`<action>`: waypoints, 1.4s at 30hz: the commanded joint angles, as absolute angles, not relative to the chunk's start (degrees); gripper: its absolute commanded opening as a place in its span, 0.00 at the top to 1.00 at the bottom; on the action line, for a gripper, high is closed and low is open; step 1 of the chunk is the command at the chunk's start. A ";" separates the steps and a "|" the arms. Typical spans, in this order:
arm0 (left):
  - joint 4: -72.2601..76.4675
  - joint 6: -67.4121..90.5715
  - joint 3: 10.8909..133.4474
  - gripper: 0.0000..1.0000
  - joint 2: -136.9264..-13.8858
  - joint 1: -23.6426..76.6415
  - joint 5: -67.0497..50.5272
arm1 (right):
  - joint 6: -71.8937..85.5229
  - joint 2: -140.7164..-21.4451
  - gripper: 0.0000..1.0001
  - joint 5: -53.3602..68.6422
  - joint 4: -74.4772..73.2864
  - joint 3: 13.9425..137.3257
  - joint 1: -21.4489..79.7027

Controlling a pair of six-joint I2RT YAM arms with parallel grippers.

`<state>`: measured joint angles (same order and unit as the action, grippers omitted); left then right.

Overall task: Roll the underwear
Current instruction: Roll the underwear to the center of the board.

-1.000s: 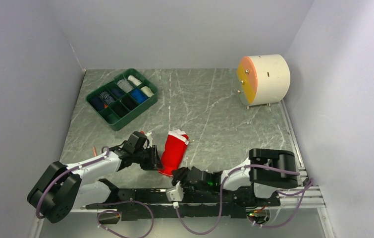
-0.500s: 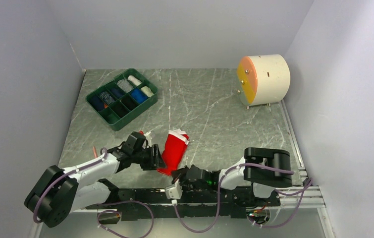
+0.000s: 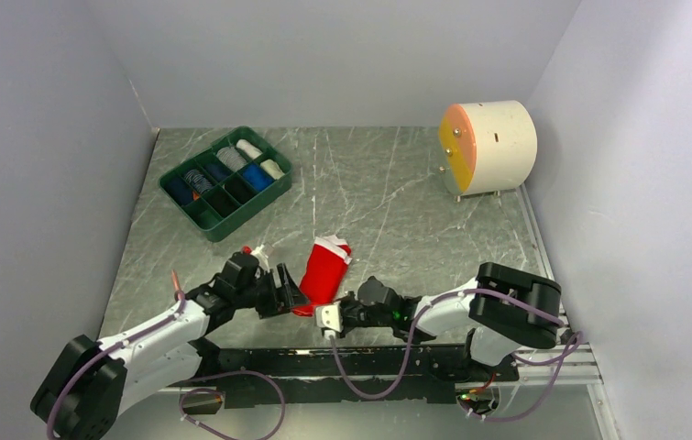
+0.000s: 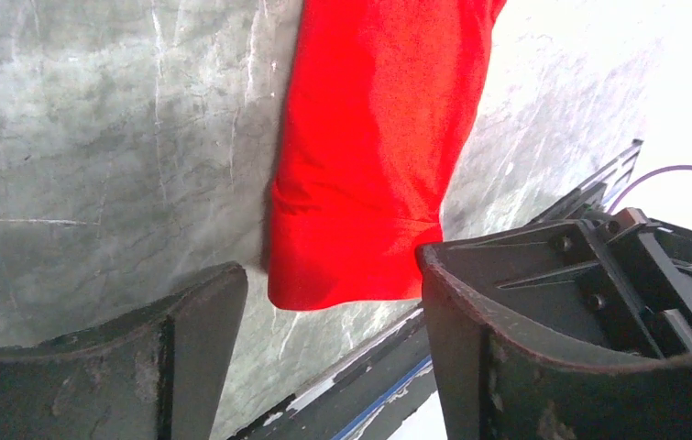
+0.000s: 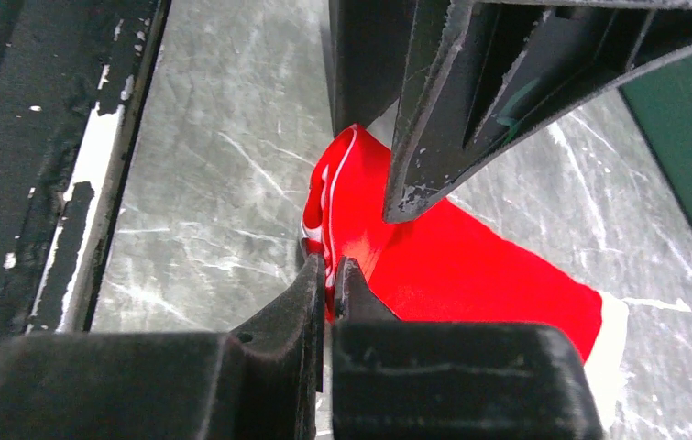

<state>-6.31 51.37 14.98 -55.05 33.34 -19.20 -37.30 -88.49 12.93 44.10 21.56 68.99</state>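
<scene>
The red underwear [image 3: 325, 269] lies folded into a long strip on the marbled table, its white-edged end pointing away from me. In the left wrist view its near end [image 4: 378, 156] lies flat just ahead of my left gripper [image 4: 328, 270], which is open, a finger on each side and nothing held. In the top view the left gripper [image 3: 291, 298] is at the strip's near left. My right gripper [image 5: 328, 266] is shut on the near edge of the red underwear [image 5: 470, 275], pinching a white-trimmed fold. From above the right gripper [image 3: 313, 310] is at the strip's near tip.
A green compartment tray [image 3: 225, 181] with rolled cloths stands at the back left. A cream drum with an orange face [image 3: 488, 147] stands at the back right. A black rail [image 3: 369, 362] runs along the near table edge. A left finger [image 5: 433, 119] hangs close above the right gripper.
My left gripper has opened and drawn back slightly to the left. My right gripper has closed on the strip's near end and moved forward. The strip has shifted slightly away.
</scene>
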 commanded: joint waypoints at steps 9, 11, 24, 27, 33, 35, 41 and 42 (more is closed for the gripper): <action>-7.03 60.83 7.04 0.31 -54.32 33.39 -15.37 | -27.38 -88.37 1.00 17.02 56.18 17.67 67.24; -6.58 60.91 6.71 0.35 -54.45 33.40 -15.71 | -26.61 -88.77 1.00 16.79 57.45 17.39 67.24; -0.44 62.49 5.18 0.65 -56.74 33.39 -18.41 | -30.99 -88.59 0.98 18.84 49.64 20.04 67.24; -0.44 62.02 6.35 0.78 -57.10 33.38 -18.24 | -34.84 -87.07 0.82 18.22 44.19 21.34 67.48; 1.51 62.21 6.71 0.95 -58.76 33.40 -18.60 | -41.62 -86.36 0.55 14.40 36.78 23.55 70.66; 2.14 62.40 6.47 0.95 -59.61 33.40 -18.84 | -43.91 -87.24 0.47 11.48 36.16 23.79 72.58; 2.98 62.24 6.30 0.95 -60.91 33.40 -19.43 | -46.56 -90.13 0.45 5.69 38.40 22.65 75.87; 2.76 62.15 6.33 0.95 -60.74 33.40 -19.43 | -46.50 -90.16 0.46 5.33 38.59 22.49 75.93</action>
<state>7.90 63.99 7.49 -59.24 33.30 -22.13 -43.94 -89.01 8.88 38.28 22.50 75.37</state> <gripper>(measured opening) 0.085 0.543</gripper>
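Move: The underwear's near-left corner lies almost within the open left gripper, about 1 cm back, 1 cm right and 2 cm below; the middle of the folded strip is some 7 cm ahead, 5 cm right and 3 cm down. The front rail runs about 10 cm behind, the green box sits roughly 28 cm ahead and 19 cm left. The right fingers already pinch the near-right part of the edge; that near-left corner is about 5 cm to their left, 1 cm back and 3 cm lower. Sink the left gripper about 2 cm, easing slightly back and right with a small wrist turn, and shut its fingers on the near-left corner of the red underwear. Keep the right pinch on the near edge, tipping slightly, until the left has nearly closed; then lower it, open about halfway to let go, and draw it back some 2.5 cm, still straddling the roll. ##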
